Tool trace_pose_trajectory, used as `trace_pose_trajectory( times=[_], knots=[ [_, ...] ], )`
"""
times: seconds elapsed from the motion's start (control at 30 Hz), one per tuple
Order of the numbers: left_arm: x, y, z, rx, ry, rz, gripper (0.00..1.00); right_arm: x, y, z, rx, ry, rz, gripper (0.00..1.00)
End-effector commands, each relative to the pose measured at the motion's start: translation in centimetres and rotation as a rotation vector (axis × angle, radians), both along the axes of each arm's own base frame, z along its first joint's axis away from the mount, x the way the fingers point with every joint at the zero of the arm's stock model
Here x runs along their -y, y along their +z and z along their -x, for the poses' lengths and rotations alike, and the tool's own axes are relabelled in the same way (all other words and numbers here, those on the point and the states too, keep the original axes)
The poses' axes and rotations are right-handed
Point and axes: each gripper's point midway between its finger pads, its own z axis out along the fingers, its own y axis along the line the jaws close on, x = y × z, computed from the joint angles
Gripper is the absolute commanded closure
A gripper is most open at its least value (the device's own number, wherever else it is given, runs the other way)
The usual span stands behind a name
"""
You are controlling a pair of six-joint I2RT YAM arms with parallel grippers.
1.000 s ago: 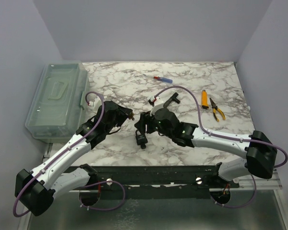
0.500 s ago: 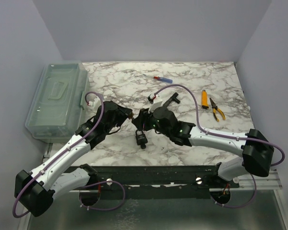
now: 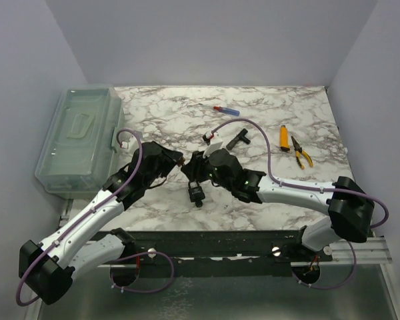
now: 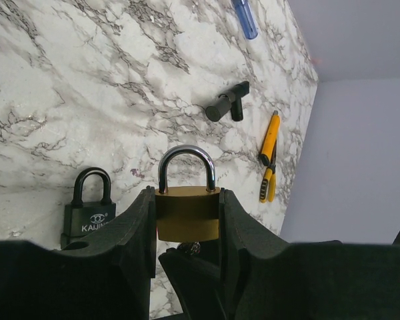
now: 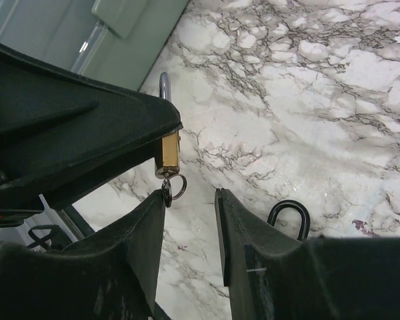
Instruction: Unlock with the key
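Observation:
My left gripper is shut on a brass padlock, held off the table with its steel shackle pointing away from the wrist. In the right wrist view the padlock hangs from the left gripper's fingers. A key with a ring sticks out of its bottom. My right gripper is open, and its left fingertip touches the key ring. In the top view the two grippers meet at mid-table, the left one beside the right one. A black padlock lies on the table just below them.
A clear plastic box stands at the left edge. A blue and red pen-like tool, a black T-shaped tool, an orange cutter and yellow pliers lie on the marble table behind and to the right.
My right gripper has moved left, up to the left gripper and the padlock's key. The left arm has hardly moved.

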Motion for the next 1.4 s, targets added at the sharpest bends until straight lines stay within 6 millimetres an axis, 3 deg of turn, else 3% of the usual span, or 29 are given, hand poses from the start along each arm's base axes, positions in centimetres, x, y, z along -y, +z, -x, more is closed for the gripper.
trace_pose_trajectory(
  times=[0.0,0.23,0.4,0.67,0.93,1.37],
  knots=[
    [-0.2,0.4,0.2,0.019,-0.002,-0.003,1.0,-0.5,2.3,-0.3,0.044,-0.003,-0.057,0.57],
    [0.0,0.5,0.3,0.023,-0.016,-0.001,1.0,0.1,2.7,-0.5,0.056,-0.034,-0.083,0.6],
    [0.1,0.9,0.4,0.037,-0.024,0.012,1.0,-0.4,2.3,-0.7,0.045,-0.03,-0.083,0.74],
    [-0.1,1.2,0.6,0.052,-0.014,0.028,1.0,-0.6,2.1,-0.3,0.033,-0.009,-0.092,0.75],
    [0.4,2.3,0.9,0.096,-0.038,0.091,1.0,-0.7,2.2,0.0,0.003,-0.024,-0.169,0.99],
    [0.5,5.8,2.2,0.231,-0.081,0.223,1.0,0.3,4.3,-0.2,-0.067,-0.006,-0.475,1.0]
  ],
)
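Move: The key's ring end, sticking out of the brass padlock, lies about 1 cm left of my open right fingers and 2 cm above them. From my left hand, which holds the padlock, it is some 3 cm to the right and 2 cm back. The brass padlock's body sits about 2 cm ahead, 4 cm left and 2 cm above my right hand. The black padlock lies on the table, roughly 2 cm back, 1 cm right and 17 cm below that hand. I lift my right hand about 2 cm to the key, easing slightly left, and shut its fingers to pinch the ring end. Then I roll and tip that wrist some 20 degrees, fingertips lifting, while drawing slightly back and up. My left hand keeps its grip on the brass padlock and goes up and back about 2 cm, fingertips tilting up slightly. ##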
